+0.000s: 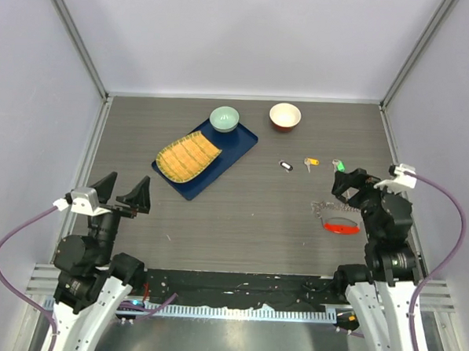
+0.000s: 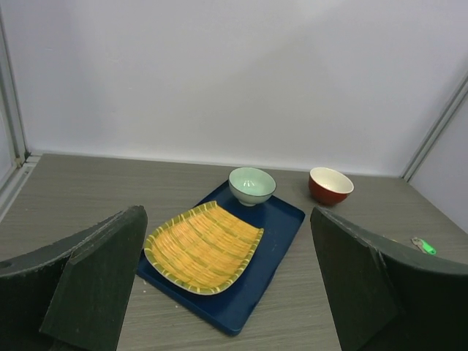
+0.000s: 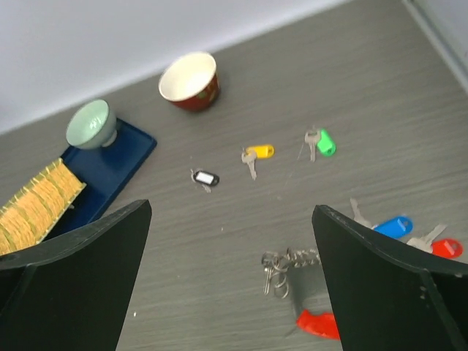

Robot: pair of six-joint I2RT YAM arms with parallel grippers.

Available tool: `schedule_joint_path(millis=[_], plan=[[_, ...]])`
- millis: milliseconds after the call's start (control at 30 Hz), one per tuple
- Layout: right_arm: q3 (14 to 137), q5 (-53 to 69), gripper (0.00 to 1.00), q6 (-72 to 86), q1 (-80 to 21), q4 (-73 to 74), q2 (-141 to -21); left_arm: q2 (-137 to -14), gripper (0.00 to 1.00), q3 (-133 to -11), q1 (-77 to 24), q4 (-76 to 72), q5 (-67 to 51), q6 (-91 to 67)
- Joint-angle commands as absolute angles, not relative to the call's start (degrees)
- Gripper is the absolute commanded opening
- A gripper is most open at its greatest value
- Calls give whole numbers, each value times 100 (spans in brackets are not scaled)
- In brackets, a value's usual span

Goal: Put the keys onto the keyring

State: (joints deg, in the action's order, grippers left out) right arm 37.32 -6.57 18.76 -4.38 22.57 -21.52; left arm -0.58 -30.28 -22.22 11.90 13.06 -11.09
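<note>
Three small keys lie in a row right of the table's middle: the black-headed key, the yellow-headed key and the green-headed key. The keyring lies nearer, its silver chain leading to a red oval loop, with a blue tag and a red tag beside it. My right gripper hovers open above the keyring, holding nothing. At the near left my left gripper is open and empty.
A blue tray at the back centre carries a yellow woven plate and a pale green bowl. A red bowl stands to its right. Walls enclose three sides.
</note>
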Motion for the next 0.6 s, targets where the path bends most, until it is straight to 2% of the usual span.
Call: schedule_joint_path(millis=[0,167,267,300,500,567], plan=[[3999,-641,100,2663,-448,2670,-3031,246,100,-3375,-2241,1633,1398,-1379],[4043,-835,100,2865,-448,3023,-4208,211,99,-3507,-2241,2214,1450,-1538],[3894,-817,87,2874,-440,2910,-4824,185,100,-3542,-2250,2460,1468,-1564],[3859,-922,80,2857,-448,2813,-4973,193,100,-3551,-2250,2557,1476,-1573],[3692,-1239,64,2891,-439,2419,-5870,229,100,-3507,-2241,2540,1485,-1582],[3639,-1213,61,2944,-439,2225,-6159,220,100,-3498,-2241,2557,1468,-1565]])
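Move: The keyring's left end, where a bare key hangs from the rings, is about 3 cm ahead of the right hand, level sideways and some 23 cm below. The key with the black tag lies roughly 5 cm farther out than that end and 8 cm to its right. The blue-tagged key is about 14 cm to the right of that end and 4 cm farther out; the yellow-tagged one is 15 cm beyond it, nearly straight ahead. From the left hand, that keyring end is roughly 53 cm right, 8 cm ahead and 29 cm below. Down towards the left end of the keyring goes the right hand, sinking about 17 cm with only a little forward travel, the wrist tipping the fingers some 40 degrees downwards. Midway through the descent they begin closing from wide open to about two thirds, still short of any touch. The left hand, empty and open, sinks about 3 cm and tips slightly down. ##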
